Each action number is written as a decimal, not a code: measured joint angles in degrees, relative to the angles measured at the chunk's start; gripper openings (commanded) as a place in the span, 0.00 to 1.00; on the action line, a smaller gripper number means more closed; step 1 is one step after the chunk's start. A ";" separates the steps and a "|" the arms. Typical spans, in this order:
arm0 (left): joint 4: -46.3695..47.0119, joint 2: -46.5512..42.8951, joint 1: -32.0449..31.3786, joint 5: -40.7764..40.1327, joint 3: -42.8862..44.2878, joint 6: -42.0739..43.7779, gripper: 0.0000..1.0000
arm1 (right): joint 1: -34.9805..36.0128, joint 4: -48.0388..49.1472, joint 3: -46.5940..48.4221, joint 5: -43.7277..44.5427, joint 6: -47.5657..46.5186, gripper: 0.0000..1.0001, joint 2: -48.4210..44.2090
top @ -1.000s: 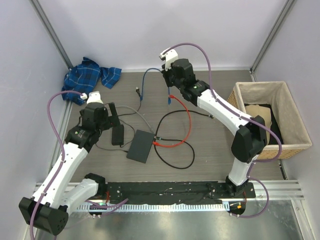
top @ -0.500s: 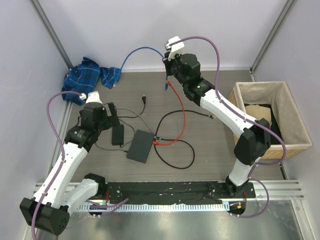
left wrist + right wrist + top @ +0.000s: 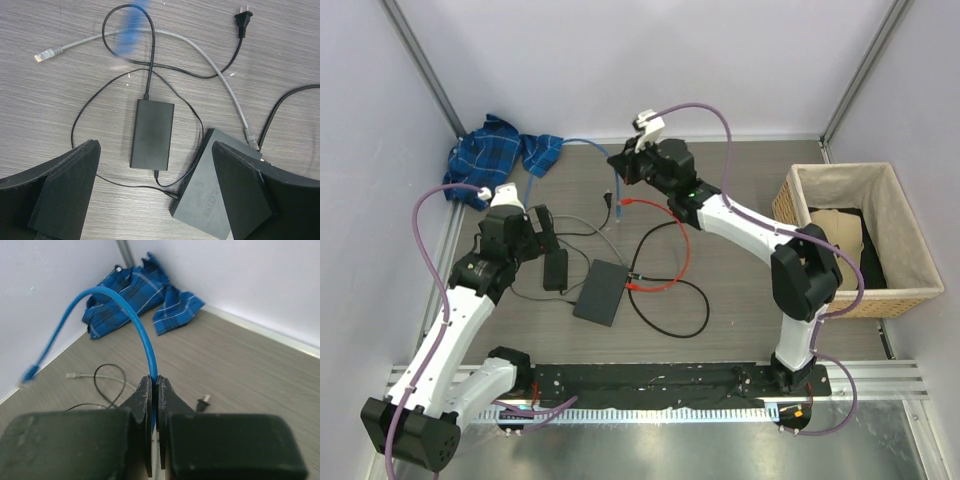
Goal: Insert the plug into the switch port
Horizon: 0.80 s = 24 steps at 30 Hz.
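Note:
My right gripper [image 3: 618, 166] [image 3: 154, 382] is shut on a blue cable [image 3: 131, 305], held above the back of the table. The cable [image 3: 575, 141] arcs up out of the jaws and drops to the left, ending in a hanging blue plug [image 3: 30, 372]. It shows as a blue blur [image 3: 134, 27] in the left wrist view. The flat dark grey switch [image 3: 601, 292] [image 3: 210, 200] lies mid-table with red, grey and thin black leads at its edges; its free port is too small to make out. My left gripper [image 3: 542, 236] [image 3: 155, 197] hovers open above the black adapter brick [image 3: 152, 134].
A red cable [image 3: 686, 240] and a black loop [image 3: 672, 312] lie right of the switch. A grey cable ends in a loose plug [image 3: 45, 54]. A black power plug [image 3: 243, 20] lies behind. A blue plaid cloth [image 3: 490, 150] fills the back left corner; a basket [image 3: 840, 172] stands right.
My right arm has swung left with the blue cable, whose free end now trails toward the left wall. The left arm has stayed put.

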 measured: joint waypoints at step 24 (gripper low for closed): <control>8.41 0.37 0.07 13.73 -4.72 -9.64 1.00 | 6.64 -1.57 -27.98 4.63 3.32 0.01 -18.03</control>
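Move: Just ahead of the open left hand hangs the blue cable's loose plug, about 7 cm out, 3 cm left and 5 cm lower; the adapter lies 3 cm ahead and 19 cm below, the switch 4 cm back and 11 cm right. From the right hand, already gripping the blue cable, the switch is some 16 cm back, 7 cm left, 28 cm below; on the table the black plug is 8 cm ahead, 6 cm left, the red plug 8 cm ahead, 1 cm left. Swinging the blue cable round, the shut right hand first goes left about 6 cm while drawing back, then sweeps back, down and to the right towards the switch, rising again a little last; it keeps its grip and ends some 11 cm farther back and 8 cm lower. The left hand shifts 5 cm right, rolling its left side down about 15 degrees, fingers staying wide open. ##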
